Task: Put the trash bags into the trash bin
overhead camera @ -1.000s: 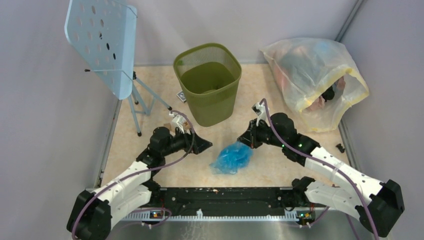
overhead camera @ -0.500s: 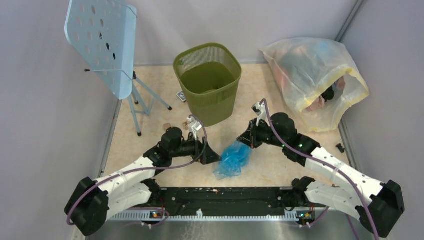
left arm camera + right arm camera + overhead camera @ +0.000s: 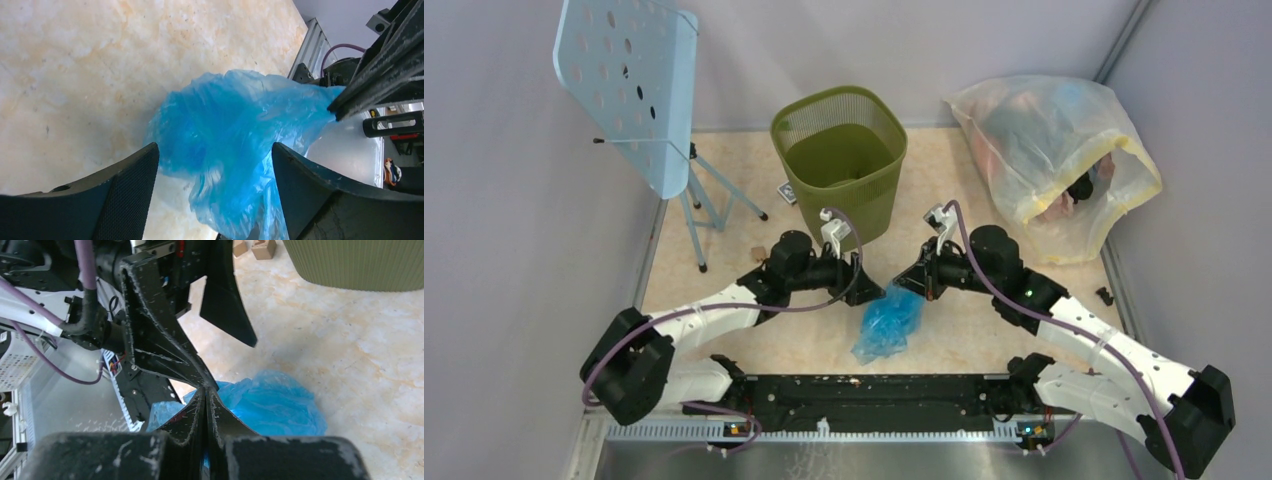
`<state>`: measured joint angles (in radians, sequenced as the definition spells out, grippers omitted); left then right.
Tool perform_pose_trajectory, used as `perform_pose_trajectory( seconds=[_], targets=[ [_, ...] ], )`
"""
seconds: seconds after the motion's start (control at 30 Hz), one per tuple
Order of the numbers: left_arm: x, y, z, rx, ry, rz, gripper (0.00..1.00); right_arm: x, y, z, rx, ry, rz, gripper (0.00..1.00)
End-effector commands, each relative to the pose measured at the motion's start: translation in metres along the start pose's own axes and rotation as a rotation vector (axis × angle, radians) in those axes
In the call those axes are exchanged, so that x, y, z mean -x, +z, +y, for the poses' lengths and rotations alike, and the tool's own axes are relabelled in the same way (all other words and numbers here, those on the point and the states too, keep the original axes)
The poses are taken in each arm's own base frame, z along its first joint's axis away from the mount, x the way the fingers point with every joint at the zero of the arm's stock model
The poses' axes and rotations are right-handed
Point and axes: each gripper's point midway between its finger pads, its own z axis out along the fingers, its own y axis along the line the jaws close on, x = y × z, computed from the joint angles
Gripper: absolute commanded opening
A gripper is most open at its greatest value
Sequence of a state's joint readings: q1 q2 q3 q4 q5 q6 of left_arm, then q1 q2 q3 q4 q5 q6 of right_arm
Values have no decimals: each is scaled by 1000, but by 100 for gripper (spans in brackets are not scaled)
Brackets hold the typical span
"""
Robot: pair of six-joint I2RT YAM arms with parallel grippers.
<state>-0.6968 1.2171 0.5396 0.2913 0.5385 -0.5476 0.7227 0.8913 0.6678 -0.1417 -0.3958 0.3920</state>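
The light-blue trash bag (image 3: 888, 322) hangs crumpled between my two grippers, its lower end near the table. My right gripper (image 3: 902, 288) is shut on the bag's upper edge; in the right wrist view the fingers (image 3: 206, 405) are pressed together with blue plastic (image 3: 272, 407) around them. My left gripper (image 3: 870, 285) is open, its jaws standing on either side of the bag (image 3: 235, 130) without pinching it. The olive-green mesh trash bin (image 3: 839, 165) stands upright behind both grippers, its mouth open.
A large yellowish-clear bag stuffed with colourful items (image 3: 1054, 160) lies at the back right. A light-blue perforated stand (image 3: 629, 85) on a tripod is at the back left. Small blocks (image 3: 260, 247) lie beside the bin. Grey walls enclose the table.
My left arm has swung right and forward until its open jaws straddle the bag. The right gripper has kept its hold and lifted the bag a little, so it hangs narrower.
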Motion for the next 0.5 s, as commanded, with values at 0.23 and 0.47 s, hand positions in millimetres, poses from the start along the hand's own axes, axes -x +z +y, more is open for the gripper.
perform_pose_trajectory(
  seconds=[0.23,0.47],
  targets=[
    [19,1,-56,-319,145,-49,77,28,0,18,70,-67,-63,1],
    [11,-4,-57,-323,168,-30,44,34,4,22,93,-68,-80,1]
  ],
)
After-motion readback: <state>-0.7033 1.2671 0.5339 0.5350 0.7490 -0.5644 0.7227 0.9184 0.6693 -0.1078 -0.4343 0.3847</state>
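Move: The blue trash bag hangs from the right hand's shut fingertips; its middle is about 4 cm to the right of the left hand, 4 cm back and some 6 cm below. From the right hand, the bag's middle lies roughly 6 cm back, 3 cm left and 11 cm below. From the left hand, the trash bin stands about 24 cm ahead and 4 cm left, roughly level, and a wooden block lies some 12 cm ahead, 24 cm left and 13 cm below. Just under where the right hand keeps the blue bag pinched, the left fingers narrow from nearly wide open to about half. The left hand slips right at first, then rises and draws back, about 3.5 cm up and 2 cm each right and back, its wrist turning some 15 degrees, mostly clockwise, as it nears the bag's pinched top. The right hand stays in place. ##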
